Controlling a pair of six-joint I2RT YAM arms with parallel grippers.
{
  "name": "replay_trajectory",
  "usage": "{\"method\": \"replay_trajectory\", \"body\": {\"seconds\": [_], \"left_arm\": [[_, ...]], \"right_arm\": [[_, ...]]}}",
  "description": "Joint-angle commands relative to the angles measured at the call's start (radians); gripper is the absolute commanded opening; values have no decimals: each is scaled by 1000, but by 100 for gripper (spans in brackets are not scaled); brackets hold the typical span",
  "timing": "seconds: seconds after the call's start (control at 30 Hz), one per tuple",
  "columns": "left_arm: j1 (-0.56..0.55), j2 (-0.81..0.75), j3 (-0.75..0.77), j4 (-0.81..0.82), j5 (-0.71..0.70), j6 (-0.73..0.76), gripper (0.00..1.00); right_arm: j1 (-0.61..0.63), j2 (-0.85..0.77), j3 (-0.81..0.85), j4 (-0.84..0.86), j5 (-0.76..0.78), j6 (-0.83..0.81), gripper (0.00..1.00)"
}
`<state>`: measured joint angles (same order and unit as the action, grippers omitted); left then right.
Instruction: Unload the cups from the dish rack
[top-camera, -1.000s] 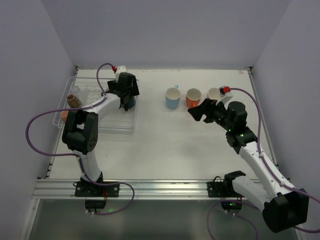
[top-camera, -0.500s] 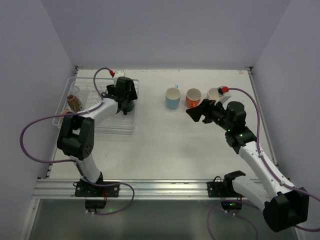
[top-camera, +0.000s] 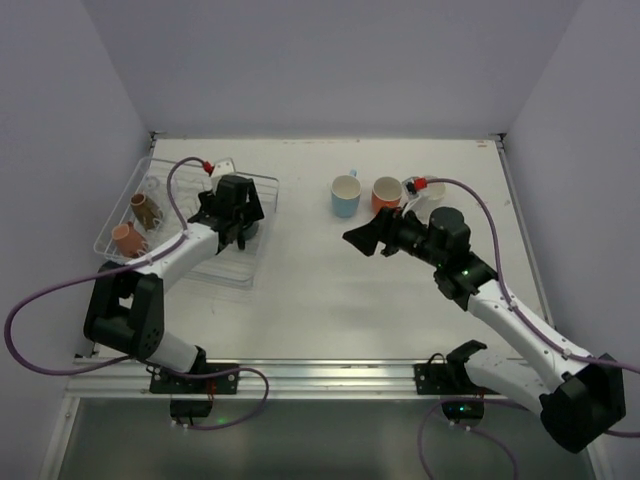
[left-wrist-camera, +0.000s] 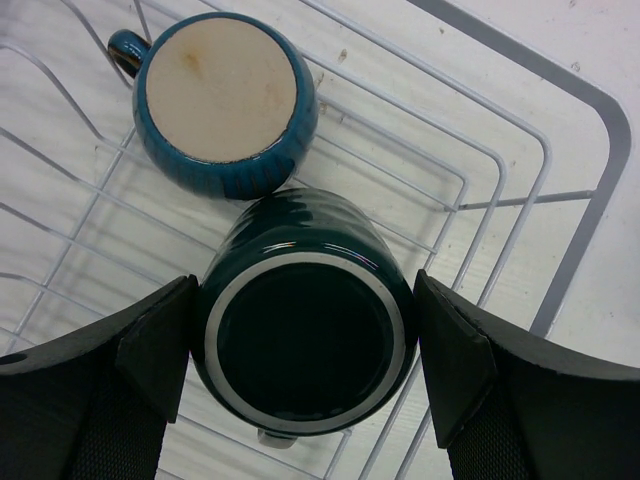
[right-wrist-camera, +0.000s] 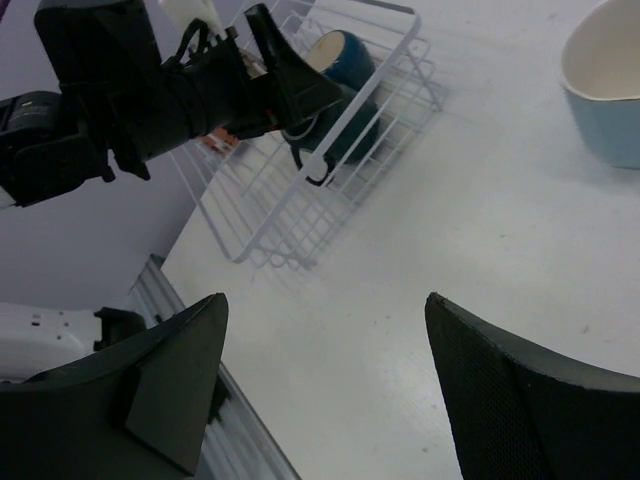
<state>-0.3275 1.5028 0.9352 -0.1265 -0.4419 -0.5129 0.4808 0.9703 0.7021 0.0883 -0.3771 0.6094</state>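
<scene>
In the left wrist view a dark teal cup faces me bottom-first, and my left gripper is shut on it, one finger pressed to each side. A second teal cup stands upside down just beyond it on the dish rack. From above, the left gripper sits at the rack's right end. A brown cup and a pink cup lie at its left end. Light blue, orange and white cups stand on the table. My right gripper is open and empty.
The right wrist view shows bare table under the right gripper, the rack with the left arm ahead, and the light blue cup at the right. Walls close in the table on both sides and behind.
The left gripper has closed on the dark teal cup and drawn toward the near side; the rack has shifted with it. The right gripper has swung left, away from the row of cups.
</scene>
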Motion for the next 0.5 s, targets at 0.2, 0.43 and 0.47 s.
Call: {"method": "replay_trajectory", "body": {"seconds": [0.2, 0.43, 0.47], "left_arm": [[28, -136, -21, 18, -31, 1, 0], [35, -174, 17, 7, 87, -16, 0], [35, -187, 33, 2, 98, -22, 0]], "right_arm": [[171, 166, 144, 182, 23, 104, 82], [202, 240, 229, 172, 30, 93, 82], [206, 246, 234, 174, 32, 98, 82]]}}
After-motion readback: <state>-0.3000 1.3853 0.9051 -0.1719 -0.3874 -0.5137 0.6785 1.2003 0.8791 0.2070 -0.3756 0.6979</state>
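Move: The left hand already has the dark green mug pinched; the right hand's open fingers, which it is to meet, are roughly 28 cm to its right, 14 cm back and 14 cm higher. The blue mug stands about 8 cm ahead of the left hand, 4 cm left and slightly lower. From the right hand the green mug is some 28 cm left, 13 cm ahead and 13 cm below; the light blue mug is straight ahead about 28 cm, 21 cm down. Leftwards, towards the dark green mug, the right hand swings about 8 cm with fingers open, level at first and then rising some 3 cm, turning roughly 10 degrees counter-clockwise. The left hand keeps its pinch on the green mug and lifts it about 2 cm while easing back a little, away from the blue mug. ##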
